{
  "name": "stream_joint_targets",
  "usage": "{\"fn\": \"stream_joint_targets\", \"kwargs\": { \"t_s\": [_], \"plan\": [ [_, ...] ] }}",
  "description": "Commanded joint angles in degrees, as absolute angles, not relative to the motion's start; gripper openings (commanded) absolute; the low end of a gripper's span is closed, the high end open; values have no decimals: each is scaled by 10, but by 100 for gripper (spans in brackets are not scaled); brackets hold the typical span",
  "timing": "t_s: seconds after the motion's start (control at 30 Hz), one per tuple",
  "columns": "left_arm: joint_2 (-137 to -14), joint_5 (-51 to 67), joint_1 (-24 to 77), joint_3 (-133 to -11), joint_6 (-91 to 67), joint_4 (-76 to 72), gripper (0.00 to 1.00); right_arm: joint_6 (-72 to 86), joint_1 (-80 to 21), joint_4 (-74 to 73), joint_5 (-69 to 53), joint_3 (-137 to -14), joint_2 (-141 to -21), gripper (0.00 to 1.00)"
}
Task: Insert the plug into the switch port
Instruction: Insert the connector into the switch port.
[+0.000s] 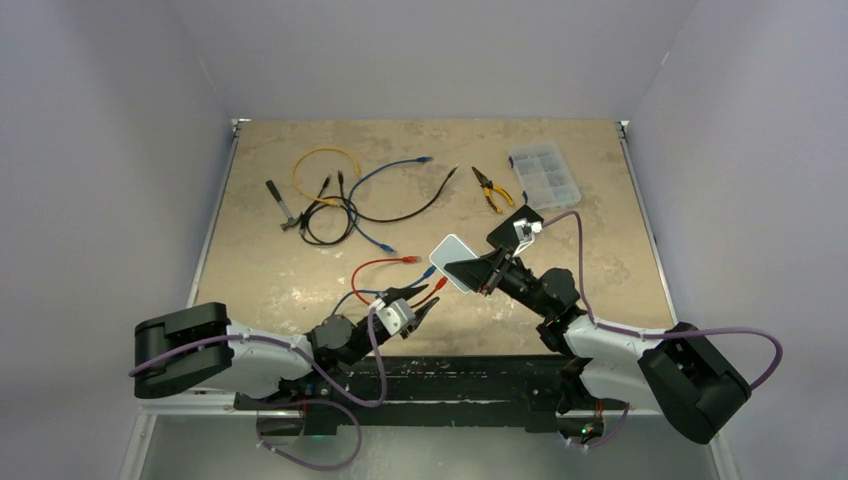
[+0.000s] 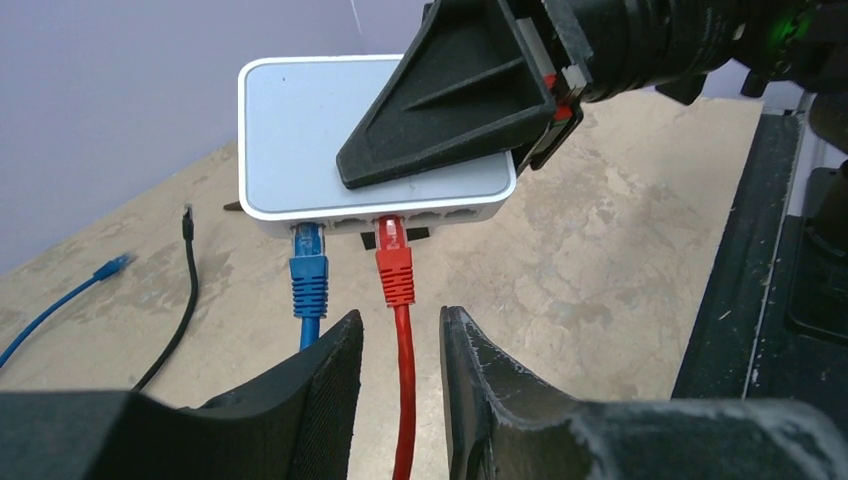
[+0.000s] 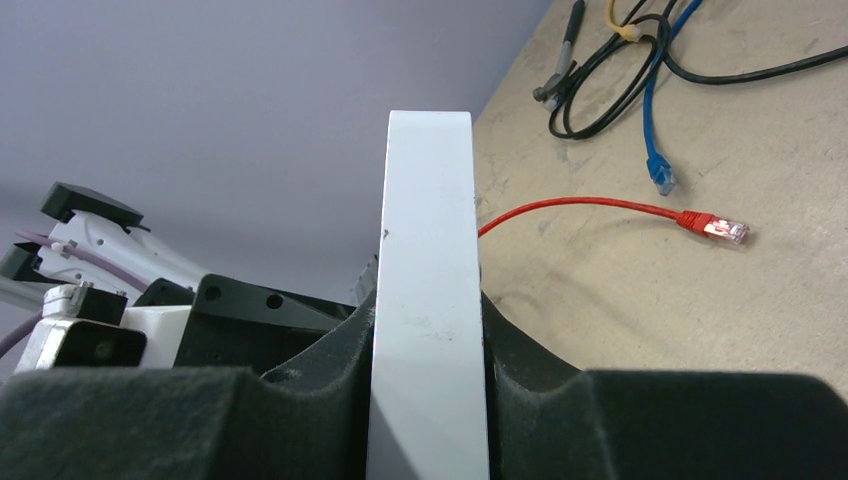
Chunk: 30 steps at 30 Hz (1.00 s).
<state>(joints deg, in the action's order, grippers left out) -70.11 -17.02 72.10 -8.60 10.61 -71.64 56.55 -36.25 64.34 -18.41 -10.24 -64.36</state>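
My right gripper (image 1: 478, 270) is shut on the white switch (image 1: 450, 256), holding it edge-on above the table; its pads press both flat faces of the switch (image 3: 430, 250). In the left wrist view the switch (image 2: 300, 130) faces me with a red plug (image 2: 394, 250) and a blue plug (image 2: 309, 265) both seated in its front ports. My left gripper (image 2: 400, 318) straddles the red cable (image 2: 404, 400) just behind the red plug, jaws open with a gap on each side. The red cable's other plug (image 3: 712, 224) lies loose on the table.
A tangle of black, yellow and blue cables (image 1: 330, 195) lies at the back left beside a small black tool (image 1: 281, 204). Yellow-handled pliers (image 1: 490, 190) and a clear parts box (image 1: 543, 172) sit at the back right. A black cable (image 2: 188, 280) lies left of the switch.
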Motion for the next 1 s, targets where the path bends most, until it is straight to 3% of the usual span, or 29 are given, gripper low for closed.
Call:
{"fn": "stream_joint_targets", "kwargs": {
  "t_s": [0.0,0.5,0.8,0.97],
  "plan": [
    [-734,-199,725,-102,126,-765,32,570,-360,687,-164,-106,-629,0],
    [-816,-200,725,-135,143,-851,24,569,-360,676,-170,-112,-629,0],
    [-827,-211,725,-142,141,-864,0,563,-360,662,-167,-115,-628,0],
    [-834,-218,725,-154,136,-869,0,562,-361,661,-172,-114,-641,0]
  ]
}}
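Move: The red plug, already sitting in the switch's port, is about 2 cm ahead of my open left hand and 2 cm to its right, at about the same height. The blue plug beside it stands some 5 cm straight ahead of that hand; the switch is about 6 cm ahead and 5 cm to the right. From my right hand, which grips the switch, the red plug lies roughly 3 cm back and 3 cm to the left. I dip my left hand some 1.5 cm, then bring most of that height back while it eases forward and to the right, about 2.5 cm in all, up to the red plug from its cable side. There I close the part-open fingers and pinch the plug's ribbed boot. My right hand keeps the switch still in its grip. ##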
